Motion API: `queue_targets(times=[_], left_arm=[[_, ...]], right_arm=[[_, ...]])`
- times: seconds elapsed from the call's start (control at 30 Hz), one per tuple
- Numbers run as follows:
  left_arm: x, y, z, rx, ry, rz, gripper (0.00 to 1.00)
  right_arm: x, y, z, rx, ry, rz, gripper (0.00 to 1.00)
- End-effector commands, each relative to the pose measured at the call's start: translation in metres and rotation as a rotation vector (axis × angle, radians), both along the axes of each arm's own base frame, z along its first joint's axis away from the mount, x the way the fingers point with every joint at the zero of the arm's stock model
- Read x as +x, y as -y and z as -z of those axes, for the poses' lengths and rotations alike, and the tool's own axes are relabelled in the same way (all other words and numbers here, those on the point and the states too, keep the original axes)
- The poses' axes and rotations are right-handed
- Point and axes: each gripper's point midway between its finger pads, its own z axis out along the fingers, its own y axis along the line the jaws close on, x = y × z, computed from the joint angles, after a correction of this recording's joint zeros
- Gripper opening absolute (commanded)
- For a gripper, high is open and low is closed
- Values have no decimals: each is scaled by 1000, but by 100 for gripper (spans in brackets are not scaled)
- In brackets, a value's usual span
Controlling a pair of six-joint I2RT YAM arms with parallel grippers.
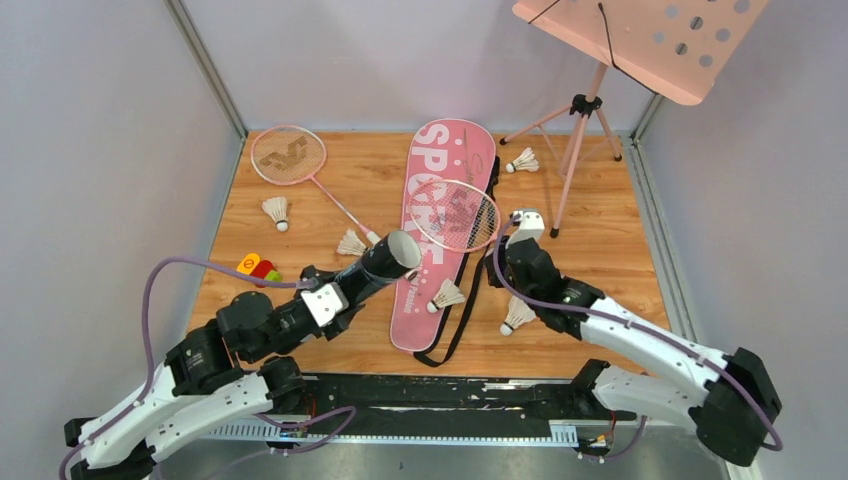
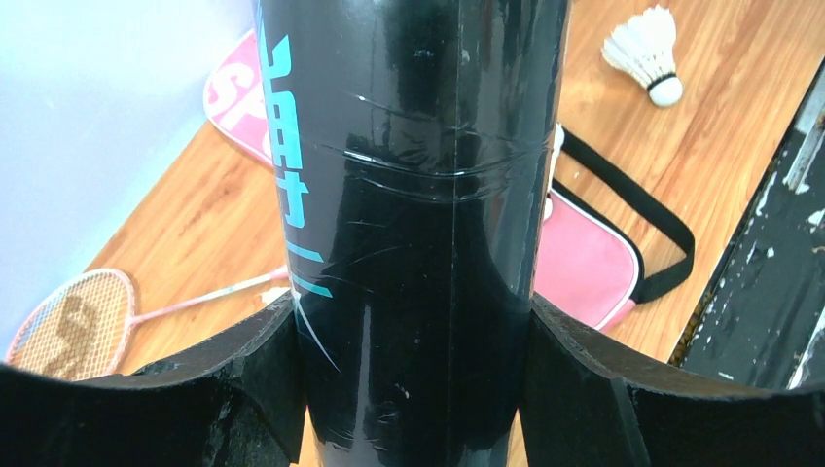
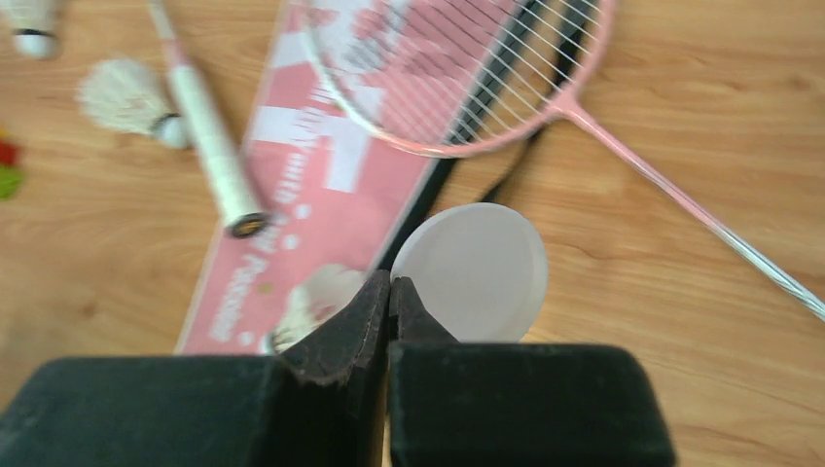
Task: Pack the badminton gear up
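My left gripper point(image 1: 335, 295) point(image 2: 413, 326) is shut on the long black tube point(image 1: 385, 262) point(image 2: 418, 195), held tilted with its open end toward the pink SPORT bag point(image 1: 450, 150) point(image 3: 321, 195). My right gripper point(image 1: 522, 235) point(image 3: 391, 282) is shut on the edge of a white round lid point(image 3: 477, 268), right of the bag. One pink racket point(image 1: 288, 155) lies at the far left. A second racket point(image 1: 455, 215) point(image 3: 448, 68) has its head on the bag. Several white shuttlecocks are scattered around, such as one point(image 1: 276, 211) at the left and one point(image 1: 517, 315) by my right arm.
A pink music stand point(image 1: 640, 40) rises at the back right, its tripod legs point(image 1: 575, 130) on the table's far edge. A small orange, red and green toy point(image 1: 258, 267) lies beyond my left arm. The bag's black strap point(image 2: 632, 209) trails toward the near edge.
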Motion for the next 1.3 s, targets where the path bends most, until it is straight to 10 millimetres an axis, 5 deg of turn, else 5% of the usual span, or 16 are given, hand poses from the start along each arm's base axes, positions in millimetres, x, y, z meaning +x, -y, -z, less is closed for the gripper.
queue_targets(times=[0.0,0.2,0.37,0.53,0.77,1.0,1.27], left_arm=[[1,-2,-16,-104,36,-19,42],[-2,-1,-15,-105,42,2,42],[-4,4,-8,-79,25,24,42],[-4,6,-4,-62,16,35,43],[-5,6,-5,-67,18,40,43],[-7,7,-4,-66,16,52,43],[-8,8,-4,-65,16,62,43]], right_arm=[[21,3,36,39,-119,47,0],[27,8,83,-51,-261,126,0],[26,10,103,-88,-323,137,12],[22,11,88,-71,-331,133,30],[4,10,58,-10,-343,48,39],[-24,-38,28,122,-255,-339,41],[-13,-55,35,106,-267,-449,46]])
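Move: The right hand has the white lid between its shut fingertips; the bare wood it goes to lies some 13 cm below, 1 cm ahead and 2 cm to the right. The shuttlecock on the pink bag's near end is about 9 cm to the hand's left, level with it and 11 cm below. Another shuttlecock lies roughly 5 cm back and 7 cm right. From the left hand, that patch of wood is some 30 cm right, 10 cm ahead and 23 cm below. Down about 12 cm, almost straight, the right hand takes the lid to the bare wood beside the strap, fingers tipping some 20 degrees further down, and opens to let go of it. It then rises about 8 cm, shifting some 6 cm left and a little back towards the shuttlecock on the bag, turning counter-clockwise, fingers about half open. The left hand keeps its hold on the tube. ##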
